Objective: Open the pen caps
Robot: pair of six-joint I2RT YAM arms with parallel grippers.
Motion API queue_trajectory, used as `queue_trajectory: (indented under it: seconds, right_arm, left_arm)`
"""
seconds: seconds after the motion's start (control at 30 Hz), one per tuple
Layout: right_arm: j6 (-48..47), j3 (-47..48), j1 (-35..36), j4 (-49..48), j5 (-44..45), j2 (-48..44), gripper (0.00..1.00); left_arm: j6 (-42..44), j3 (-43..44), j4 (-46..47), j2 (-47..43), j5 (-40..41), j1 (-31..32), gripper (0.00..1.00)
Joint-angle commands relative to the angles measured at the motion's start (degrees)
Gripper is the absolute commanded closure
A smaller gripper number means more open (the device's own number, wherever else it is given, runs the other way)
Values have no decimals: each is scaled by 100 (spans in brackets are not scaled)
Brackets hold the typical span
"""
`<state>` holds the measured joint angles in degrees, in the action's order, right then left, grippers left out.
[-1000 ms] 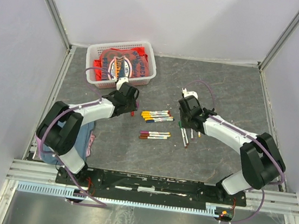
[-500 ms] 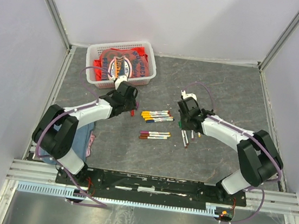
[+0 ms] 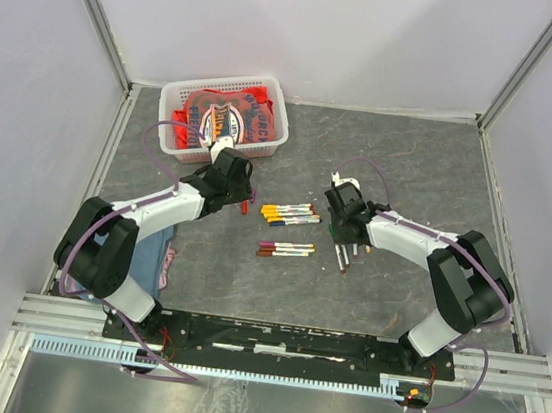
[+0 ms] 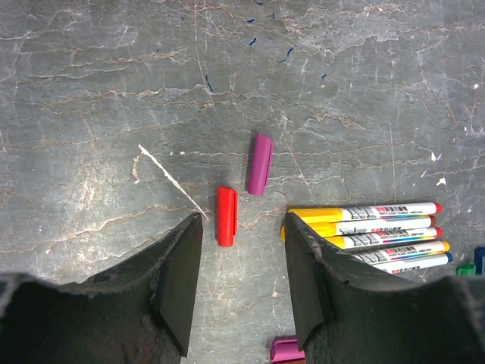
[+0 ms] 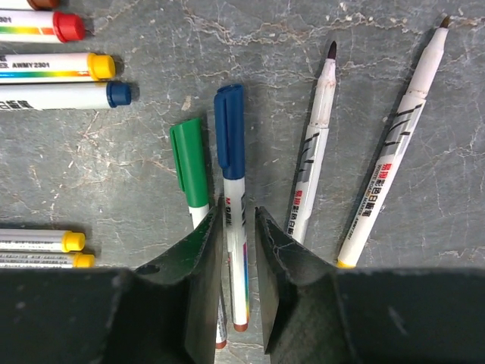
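Observation:
Two loose pen caps lie on the grey table in the left wrist view, a red cap and a purple cap. My left gripper hovers open just short of the red cap, holding nothing. In the right wrist view my right gripper straddles the white barrel of a blue-capped pen. Its jaws are narrow, with a thin gap still showing beside the barrel. A green-capped pen lies just left of it. From above, the left gripper and right gripper flank the pen rows.
Two uncapped pens lie right of the blue-capped one. Yellow-capped pens sit beside my left gripper's right finger, a magenta cap below. A white basket with a red cloth stands at the back left.
The right gripper has come down over the blue-capped pen and its jaws have narrowed around the barrel. The left arm shifted slightly, its jaws unchanged.

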<state>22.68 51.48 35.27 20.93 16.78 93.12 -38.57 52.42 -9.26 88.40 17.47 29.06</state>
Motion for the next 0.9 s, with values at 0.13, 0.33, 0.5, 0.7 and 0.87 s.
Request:
queue_trajectory:
  seconds: [0.13, 0.33, 0.5, 0.7, 0.87]
  right_arm:
    - [59, 72, 33, 96, -16, 189, 71]
    - [161, 96, 33, 284, -139, 366, 79]
    - [187, 100, 34, 327, -182, 357, 91]
    - [104, 198, 34, 386, -60, 55, 99]
    - [22, 150, 36, 313, -14, -352, 99]
  left_arm:
    - [7, 111, 82, -355, -16, 14, 46]
    - [7, 186, 86, -372, -109, 12, 46]
    - [15, 253, 82, -425, -218, 13, 46]
    - [8, 217, 391, -556, -819, 15, 46]
    - [-99, 232, 688, -547, -1428, 73, 46]
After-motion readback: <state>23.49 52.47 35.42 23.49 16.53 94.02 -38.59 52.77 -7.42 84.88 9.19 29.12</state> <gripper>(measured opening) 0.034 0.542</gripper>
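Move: The blue-capped pen lies on the table between the right fingertips, cap end forward, its middle about 1 cm ahead and 1 cm below that hand. The green-capped pen is 2 cm left and 1 cm back; two uncapped pens lie about 4 and 8 cm right, both some 3 cm ahead. From the empty left hand the blue-capped pen is roughly 25 cm right, 6 cm back and 7 cm below, with the fanned yellow-capped pens about 12 cm right, 2 back. The right hand settles barely half a centimetre lower astride the blue-capped pen, then stays there while its fingers close from about a third open to nearly shut, pinching the white barrel just behind the cap. The left hand, empty and still half open, first lifts gently above the two loose caps, then speeds up and swings right towards the pens, about 3 cm up and 3 cm across, rolling some 10 degrees so its left side sinks. ##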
